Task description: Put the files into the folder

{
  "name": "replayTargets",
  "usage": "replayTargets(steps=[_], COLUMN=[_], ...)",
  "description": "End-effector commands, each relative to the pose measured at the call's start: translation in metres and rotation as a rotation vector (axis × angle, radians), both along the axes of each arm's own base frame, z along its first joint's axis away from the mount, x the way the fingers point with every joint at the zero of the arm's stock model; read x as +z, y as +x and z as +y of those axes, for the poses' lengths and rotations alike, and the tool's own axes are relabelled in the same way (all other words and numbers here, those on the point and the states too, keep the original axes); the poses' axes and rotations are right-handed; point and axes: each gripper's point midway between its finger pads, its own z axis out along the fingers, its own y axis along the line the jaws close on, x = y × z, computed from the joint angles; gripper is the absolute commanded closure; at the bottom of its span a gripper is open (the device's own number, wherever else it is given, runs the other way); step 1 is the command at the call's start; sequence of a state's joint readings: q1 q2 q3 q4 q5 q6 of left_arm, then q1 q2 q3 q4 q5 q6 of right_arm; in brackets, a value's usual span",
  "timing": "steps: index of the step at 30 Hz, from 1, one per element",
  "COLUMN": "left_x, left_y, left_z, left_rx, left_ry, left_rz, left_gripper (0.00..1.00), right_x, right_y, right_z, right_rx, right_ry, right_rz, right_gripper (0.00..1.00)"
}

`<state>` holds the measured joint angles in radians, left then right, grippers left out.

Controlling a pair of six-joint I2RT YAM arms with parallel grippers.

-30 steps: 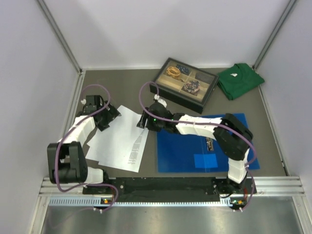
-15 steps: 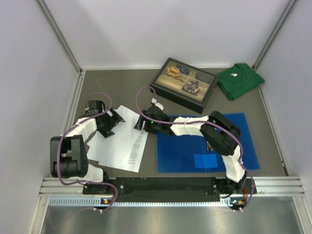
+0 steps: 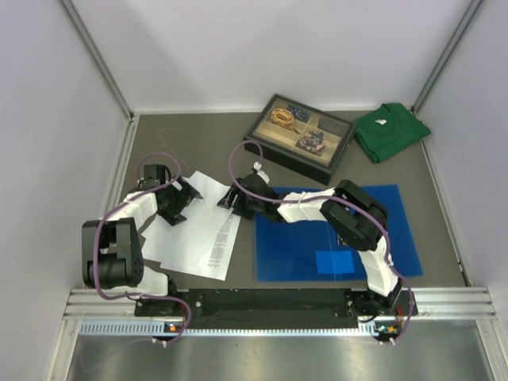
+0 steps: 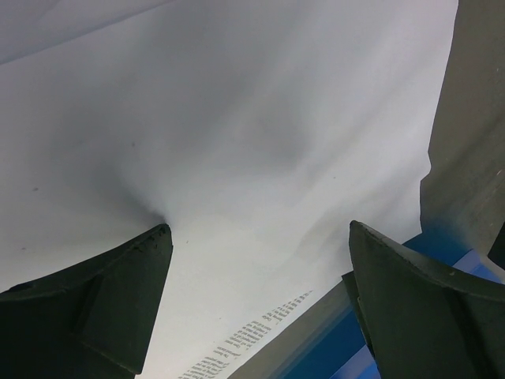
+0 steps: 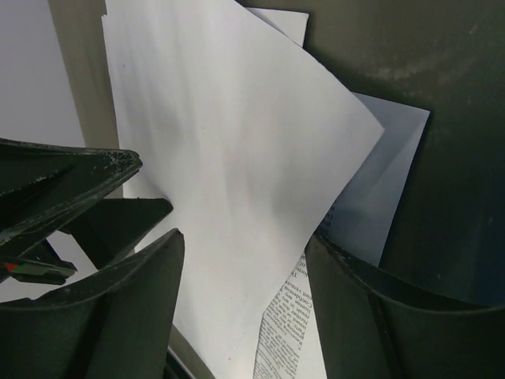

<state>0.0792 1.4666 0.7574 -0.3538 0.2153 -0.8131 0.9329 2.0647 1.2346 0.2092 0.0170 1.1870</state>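
The files (image 3: 194, 230) lie as a loose fan of white sheets on the grey table, left of the bright-blue folder (image 3: 381, 230). My left gripper (image 3: 184, 205) is low over the stack's upper left and stands wide open, with blank paper (image 4: 237, 118) between its fingers. A strip of the folder (image 4: 316, 359) shows at the lower right of the left wrist view. My right gripper (image 3: 230, 200) is at the stack's upper right edge. It (image 5: 245, 245) is open, its fingers apart astride a raised blank sheet (image 5: 229, 142) and a printed one (image 5: 288, 332).
A black-framed compartment tray (image 3: 302, 139) sits behind the folder, and a folded green shirt (image 3: 390, 131) lies at the back right. Walls close in the table on three sides. The right arm stretches across the folder's upper left.
The left gripper has come down and right onto the sheets and opened a little wider. The right arm's elbow has swung left, and its fingers stand slightly closer together.
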Motion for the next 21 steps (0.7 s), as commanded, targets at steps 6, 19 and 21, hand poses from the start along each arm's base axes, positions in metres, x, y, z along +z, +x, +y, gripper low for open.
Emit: replayTargets(steps=[6,19,21], left_x=[-0.016,-0.015,-0.009], left_y=[-0.013,-0.014,-0.012], left_z=[0.008,0.008,0.010], left_rx=[0.010,-0.047,-0.065], left_ry=[0.041,0.055,0.076], left_rz=[0.071,0.071,0.053], left_gripper=[0.02,0.02,0.02], right_x=[-0.013,-0.002,0.009], right_y=[0.003,0.010,0.011], right_z=[-0.001,-0.005,0.001], right_rx=[-0.078,-0.029,0.002], right_ry=[0.114,0.035,0.007], right_rz=[0.019,-0.097,-0.145], right_gripper=[0.41,0.87,1.00])
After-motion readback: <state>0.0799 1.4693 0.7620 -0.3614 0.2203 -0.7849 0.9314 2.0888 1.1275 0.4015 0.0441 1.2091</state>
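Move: The lifted right edge of the top sheet lies almost at the right hand's open fingertips, about 1 cm ahead and 1 cm below, level sideways. From that hand the blue folder's middle is some 31 cm to the right and 9 cm back, slightly lower, and the jewellery box about 20 cm ahead and 20 cm right, a little higher. From the left hand, the same sheet edge is roughly 13 cm to the right, 1 cm ahead and 1 cm lower. The right hand stays at the top sheet's lifted right edge, first rolling some 5 degrees so its left side rises, then easing partly back as it sinks about 1.5 cm towards the table and its fingers go from about two-thirds open to nearly shut, pinching the edge. The left hand keeps still with its fingers wide open, resting on the sheets to the left. ##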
